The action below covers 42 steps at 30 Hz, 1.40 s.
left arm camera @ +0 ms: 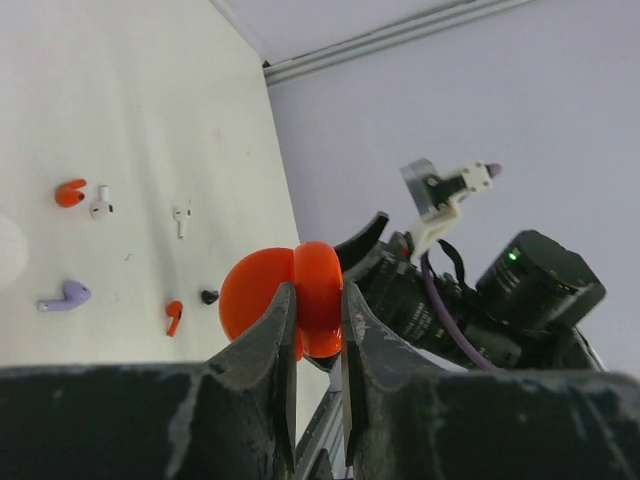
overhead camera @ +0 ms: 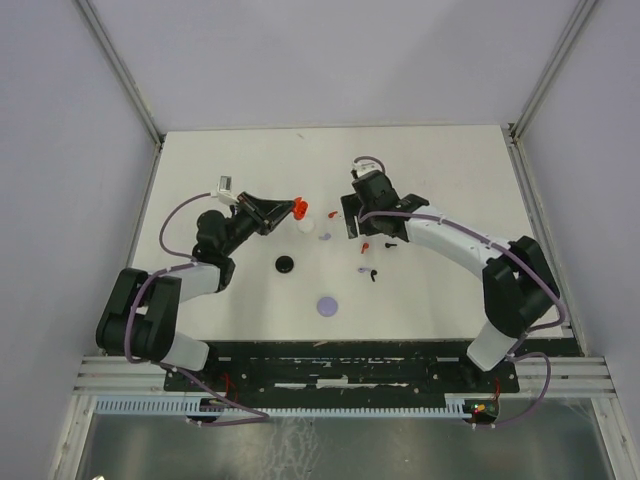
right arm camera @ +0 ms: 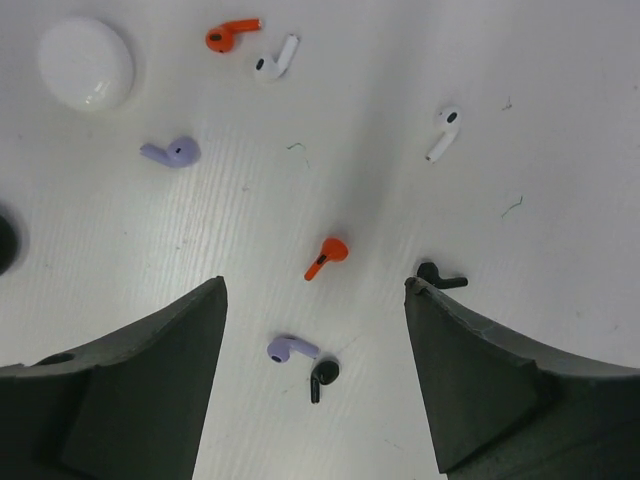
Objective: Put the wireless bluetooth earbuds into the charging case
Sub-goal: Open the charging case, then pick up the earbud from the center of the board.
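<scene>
My left gripper point(left arm camera: 318, 300) is shut on a red-orange charging case point(left arm camera: 262, 292), held above the table with its lid open point(overhead camera: 299, 208). Wireless bluetooth earbuds lie loose on the white table. In the right wrist view, my right gripper point(right arm camera: 314, 285) hangs open over them. A red earbud point(right arm camera: 328, 255) lies just ahead of its fingertips, and a lavender earbud point(right arm camera: 290, 349) and a black earbud point(right arm camera: 322, 375) lie between them. Another black earbud point(right arm camera: 440, 277) lies below the right fingertip. Farther off lie two white earbuds point(right arm camera: 445, 132) point(right arm camera: 275, 58), a red one point(right arm camera: 230, 35) and a lavender one point(right arm camera: 172, 152).
A white round disc point(overhead camera: 306, 225) lies just under the held case. A black disc point(overhead camera: 286, 265) and a lavender disc point(overhead camera: 327, 306) lie nearer the arm bases. White walls close off the table on three sides.
</scene>
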Available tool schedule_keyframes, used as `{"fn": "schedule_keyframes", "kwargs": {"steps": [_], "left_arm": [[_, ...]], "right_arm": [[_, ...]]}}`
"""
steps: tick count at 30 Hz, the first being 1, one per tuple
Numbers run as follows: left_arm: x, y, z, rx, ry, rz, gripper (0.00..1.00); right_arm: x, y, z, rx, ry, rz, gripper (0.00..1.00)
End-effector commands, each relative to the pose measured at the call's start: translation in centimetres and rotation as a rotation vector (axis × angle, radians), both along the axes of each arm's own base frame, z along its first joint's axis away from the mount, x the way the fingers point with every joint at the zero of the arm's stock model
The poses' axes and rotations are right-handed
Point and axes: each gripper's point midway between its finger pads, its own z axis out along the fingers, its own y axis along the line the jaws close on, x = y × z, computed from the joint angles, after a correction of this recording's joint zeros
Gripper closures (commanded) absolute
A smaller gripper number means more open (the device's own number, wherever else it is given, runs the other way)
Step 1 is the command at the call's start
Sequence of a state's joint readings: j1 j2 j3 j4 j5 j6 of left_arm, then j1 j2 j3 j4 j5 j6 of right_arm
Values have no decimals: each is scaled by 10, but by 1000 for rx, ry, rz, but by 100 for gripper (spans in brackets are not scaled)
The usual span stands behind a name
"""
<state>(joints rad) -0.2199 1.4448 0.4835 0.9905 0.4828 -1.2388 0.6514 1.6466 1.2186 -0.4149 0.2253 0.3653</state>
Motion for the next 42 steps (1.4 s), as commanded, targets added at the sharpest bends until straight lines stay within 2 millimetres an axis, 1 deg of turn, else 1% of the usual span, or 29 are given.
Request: {"fn": "schedule_keyframes", "kwargs": {"steps": [1,4,11,26,33,42], "left_arm": [[-12,-8,22,-93,-67,-82,97],[-14,-10,20,-104,-65,-100,97],[-16,-12,17,-107,-66,-122,97],[-18,-13,12,-129,-58,-135,97],[-19,-13,12,-142,-59,-141,97],[-20,-13,10,-144,-55,-141,97]], "right_arm": [[1,-10,-11,-83,81,-68,22],[3,-8,-20,-93,118,-82,27],[6,-7,-42,-52,198,-109,35],[10,4,-68,-5,271,-130,42],[12,4,-80,-2,293,-145,45],[15,2,-89,13,309,-165,49]]}}
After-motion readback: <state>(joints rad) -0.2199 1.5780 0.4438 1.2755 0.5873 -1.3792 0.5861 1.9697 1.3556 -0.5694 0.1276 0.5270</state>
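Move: The red earbud lies on the table some 11 cm below the right hand, nearly straight under it, about 1 cm back and 1 cm right. Around it, a black earbud lies about 5 cm to its right, a lilac one 5 cm nearer the bases, and a white one 7 cm farther out and 3 cm right. From the left hand the red earbud is about 15 cm right, 1 cm back and 19 cm below. The loose red earbud is approached from above: the right hand sinks about 10 cm towards it, quickly at first and then slower, its fingers tipping some 20 degrees steeper and narrowing from wide to about half open around the spot above it. The red case stays pinched in the left hand, which eases under 2 cm back and to its right. ##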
